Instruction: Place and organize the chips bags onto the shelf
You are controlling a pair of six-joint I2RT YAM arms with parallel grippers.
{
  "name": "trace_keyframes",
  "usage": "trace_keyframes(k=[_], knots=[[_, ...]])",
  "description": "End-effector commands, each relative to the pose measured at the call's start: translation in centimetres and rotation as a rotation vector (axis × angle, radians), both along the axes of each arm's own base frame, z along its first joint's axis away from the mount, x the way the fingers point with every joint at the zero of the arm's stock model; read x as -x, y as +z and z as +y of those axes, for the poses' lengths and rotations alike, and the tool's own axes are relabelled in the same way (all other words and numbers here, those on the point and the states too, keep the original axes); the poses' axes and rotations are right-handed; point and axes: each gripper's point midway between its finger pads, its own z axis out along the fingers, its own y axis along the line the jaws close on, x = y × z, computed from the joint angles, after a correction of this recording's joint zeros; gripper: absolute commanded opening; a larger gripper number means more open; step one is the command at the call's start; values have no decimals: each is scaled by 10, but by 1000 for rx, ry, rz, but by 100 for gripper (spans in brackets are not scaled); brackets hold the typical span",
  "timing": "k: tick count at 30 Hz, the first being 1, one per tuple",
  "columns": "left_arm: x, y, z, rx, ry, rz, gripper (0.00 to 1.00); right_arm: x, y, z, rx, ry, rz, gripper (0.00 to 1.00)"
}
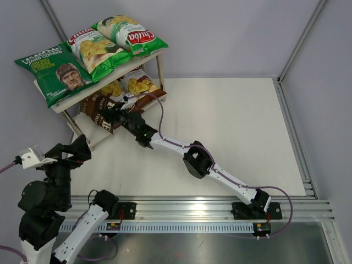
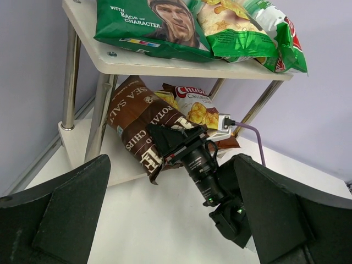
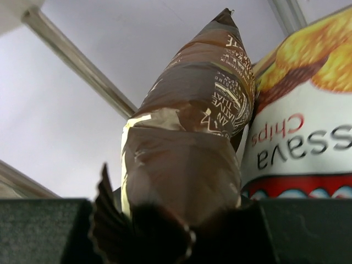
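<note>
The shelf (image 1: 99,138) stands at the back left. Its top board carries a dark green bag with a man's face (image 1: 55,74) and two green-white Chuba bags (image 1: 96,49) (image 1: 129,34). On the lower board lie two brown Chuba bags (image 1: 140,83) and the dark brown Kettle bag (image 1: 102,113). My right gripper (image 1: 118,116) is shut on the Kettle bag's (image 3: 187,143) near end, at the lower board's front edge, beside the brown Chuba bags (image 3: 308,137). My left gripper (image 1: 77,149) hangs open and holds nothing, a little in front of the shelf (image 2: 181,66), facing the Kettle bag (image 2: 135,118).
Thin metal shelf legs (image 2: 70,82) stand at the corners beside the Kettle bag. White enclosure walls close in behind and left of the shelf. The right arm (image 1: 198,159) stretches diagonally across the white table (image 1: 236,132) from its base on the near rail.
</note>
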Motion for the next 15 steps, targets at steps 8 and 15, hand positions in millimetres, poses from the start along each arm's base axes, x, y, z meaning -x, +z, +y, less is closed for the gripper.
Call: trace_keyframes(k=[8,15], knots=[[-1,13,-7,-9,-36,-25,99,30,34,12,-51,7,-115,41],[-2,12,-7,-20,-35,-16,99,39,31,15,49,21,-28,60]])
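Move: The right hand, pointing forward-left, already grips the near edge of the brown potato chips bag, whose middle is about 4 cm ahead and 5 cm left. Its free spot on the lower shelf is roughly 8 cm left, 2 ahead and 4 below; one cassava bag lies about 8 ahead and 3 right, another 12 ahead and 13 right, the near left post 7 back and 13 left. From the left hand that spot is some 25 cm ahead, 6 left, 22 lower. The right hand lowers the held brown bag towards the left end of the lower shelf, going down about 3.5 cm while drawing back some 3 cm and left about 2 cm, away from the cassava bags. The fingers keep their pinch on the bag's near edge for the first part, then open from about a third to a little over half, still around that edge, as the hand goes on sinking and rolls slightly, its left side dipping about 5 degrees. ##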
